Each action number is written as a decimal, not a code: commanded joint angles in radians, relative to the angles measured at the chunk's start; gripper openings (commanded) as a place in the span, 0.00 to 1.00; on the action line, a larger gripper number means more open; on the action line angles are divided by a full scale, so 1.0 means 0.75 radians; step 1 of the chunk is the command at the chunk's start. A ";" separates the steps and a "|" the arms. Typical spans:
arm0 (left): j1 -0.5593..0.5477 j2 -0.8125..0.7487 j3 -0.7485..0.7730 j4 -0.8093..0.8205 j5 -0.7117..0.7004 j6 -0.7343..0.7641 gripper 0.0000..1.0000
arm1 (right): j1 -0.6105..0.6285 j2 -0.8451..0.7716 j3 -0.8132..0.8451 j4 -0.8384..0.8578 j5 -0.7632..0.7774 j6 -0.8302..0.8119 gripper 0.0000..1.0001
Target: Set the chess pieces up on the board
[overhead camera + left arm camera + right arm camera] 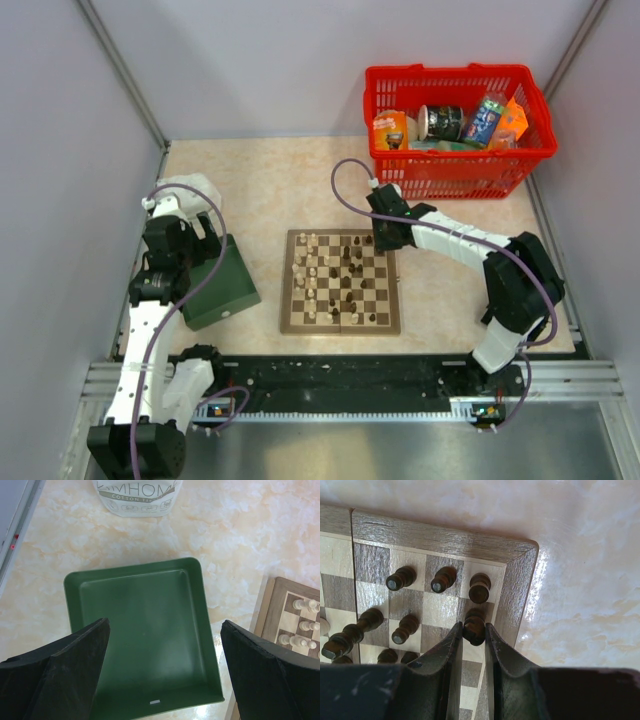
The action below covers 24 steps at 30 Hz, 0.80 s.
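The wooden board (340,327) lies mid-table. Cream chess pieces (308,272) stand on its left half and dark brown ones (357,285) on its right half. My right gripper (382,238) is over the board's far right corner. In the right wrist view it (473,632) is shut on a dark brown piece (474,626) on the edge column, one square from the corner piece (479,587). I cannot tell if the held piece touches the board (516,570). My left gripper (165,625) is open and empty above the dark green box (140,620).
A red basket (455,160) holding cans and packets stands at the back right. The green box (218,288) lies left of the board. A white container (137,497) with printed letters stands beyond the box. Side walls close in the table.
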<state>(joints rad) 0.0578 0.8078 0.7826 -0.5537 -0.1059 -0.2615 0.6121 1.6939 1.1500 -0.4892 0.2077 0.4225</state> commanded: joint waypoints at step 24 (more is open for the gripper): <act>0.001 -0.005 0.002 0.020 -0.010 0.013 0.98 | 0.022 -0.133 0.105 -0.053 -0.064 -0.013 0.47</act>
<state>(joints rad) 0.0578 0.8078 0.7826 -0.5537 -0.1059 -0.2615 0.6132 1.6932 1.1671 -0.5232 0.1665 0.4202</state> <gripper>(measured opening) 0.980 0.429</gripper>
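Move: The right fingers already hold a dark chess piece upright over its square, second row from the far rim in the rightmost file, its middle roughly 1 cm below the hand point. The dark corner piece stands about 2 cm beyond it; another dark piece is 2 cm ahead and 3 cm left, and a third about 5 cm left in the same row. From the left hand the held piece lies some 37 cm right, 5 cm ahead and 14 cm lower. The right hand lets go of the dark piece on its square next to the corner piece: staying practically in place, the fingers part from nearly shut to a bit under half open. Only at the end does it begin to ease away, about half a centimetre back and left, with barely any rise and the wrist angle kept. ##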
